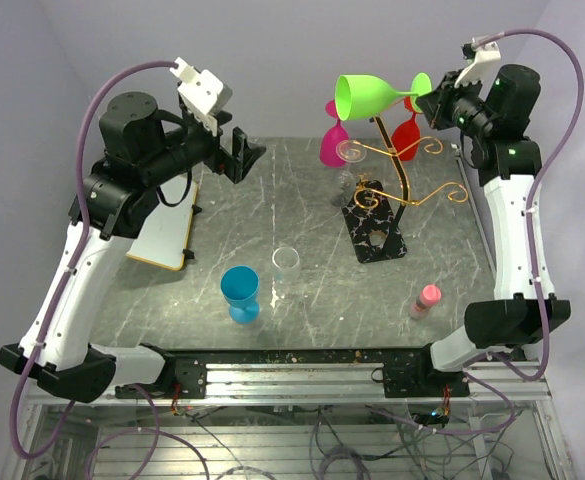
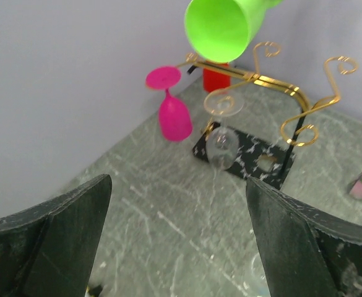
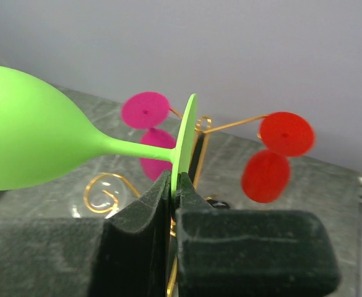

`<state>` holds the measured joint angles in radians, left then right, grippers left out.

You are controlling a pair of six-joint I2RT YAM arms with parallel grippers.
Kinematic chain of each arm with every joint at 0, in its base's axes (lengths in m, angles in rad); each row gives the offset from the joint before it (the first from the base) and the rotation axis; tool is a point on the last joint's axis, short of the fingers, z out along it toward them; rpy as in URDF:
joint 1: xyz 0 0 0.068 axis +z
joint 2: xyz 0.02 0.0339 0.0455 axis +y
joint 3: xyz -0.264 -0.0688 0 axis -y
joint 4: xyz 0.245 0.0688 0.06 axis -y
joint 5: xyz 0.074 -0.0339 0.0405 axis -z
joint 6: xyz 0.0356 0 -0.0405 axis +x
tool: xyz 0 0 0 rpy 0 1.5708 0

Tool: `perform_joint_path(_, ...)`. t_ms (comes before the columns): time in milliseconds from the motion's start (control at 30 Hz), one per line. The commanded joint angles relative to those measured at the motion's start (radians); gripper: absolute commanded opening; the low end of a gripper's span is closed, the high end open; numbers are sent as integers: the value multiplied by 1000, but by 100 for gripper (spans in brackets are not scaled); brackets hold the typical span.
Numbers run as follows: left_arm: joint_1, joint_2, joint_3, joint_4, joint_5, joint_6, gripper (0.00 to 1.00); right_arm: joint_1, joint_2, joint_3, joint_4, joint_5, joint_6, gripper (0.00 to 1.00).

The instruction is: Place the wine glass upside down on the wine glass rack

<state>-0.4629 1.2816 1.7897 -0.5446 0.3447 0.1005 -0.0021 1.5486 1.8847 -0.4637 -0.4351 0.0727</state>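
Observation:
My right gripper (image 1: pixel 434 100) is shut on the flat foot of a lime-green wine glass (image 1: pixel 367 97). It holds the glass on its side, high over the wine glass rack (image 1: pixel 402 165), bowl mouth pointing left. In the right wrist view the fingertips (image 3: pixel 162 185) pinch the foot's edge of the green glass (image 3: pixel 32 145), and the gripper (image 3: pixel 176 179) sits above the gold wire (image 3: pixel 106 185). A pink glass (image 1: pixel 334 145), a red glass (image 1: pixel 405 128) and a clear glass (image 1: pixel 350 152) hang upside down on the rack. My left gripper (image 1: pixel 240 152) stands open and empty at the left rear, facing the rack (image 2: pixel 273 80).
A blue goblet (image 1: pixel 240 293) and a clear glass (image 1: pixel 286 262) stand upright near the table's front middle. A pink bottle (image 1: pixel 426 299) stands at the front right. A white board (image 1: pixel 167 235) lies at the left under my left arm. The rack's black marbled base (image 1: pixel 377 225) sits right of centre.

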Motion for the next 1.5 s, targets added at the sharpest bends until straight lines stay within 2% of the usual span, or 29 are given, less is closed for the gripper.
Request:
perform_joint_path(0, 24, -31, -13, -140, -102, 83, 100, -5, -58, 12, -64, 151, -169, 0)
perform_joint_path(300, 102, -157, -122, -161, -201, 133, 100, -6, -146, 27, -115, 287, -296, 0)
perform_joint_path(867, 161, -123, -153, -257, -201, 106, 100, -3, -151, 40, -135, 501, -503, 0)
perform_joint_path(1333, 162, -128, -254, -132, -163, 129, 99, 2, -129, 28, -120, 703, -697, 0)
perform_joint_path(1467, 176, -119, -246, -130, -136, 141, 99, 30, -108, 7, -68, 851, -805, 0)
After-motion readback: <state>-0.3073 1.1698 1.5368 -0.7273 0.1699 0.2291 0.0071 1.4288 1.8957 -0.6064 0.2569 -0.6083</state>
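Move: The right gripper holds the green glass by its foot, bowl pointing left. The free middle hook on the rack's right side is about 2 cm ahead, 4 cm right and 17 cm below it; the lower right hook is some 5 cm back, 11 cm right and 24 cm down. The hanging red glass is roughly 11 cm ahead, 2 cm right and 20 cm down. From the left gripper, the middle hook is about 17 cm ahead, 48 cm right and 21 cm down. Carry the green glass out to the right of the rack with the right gripper, about 14 cm, easing slightly back and up early on. Keep its foot pinched while rolling the hand's left side down some 40 degrees and turning it clockwise, to swing the bowl downward. Draw the open, empty left gripper left, away from the rack, then lower it, tipping its fingers down. ##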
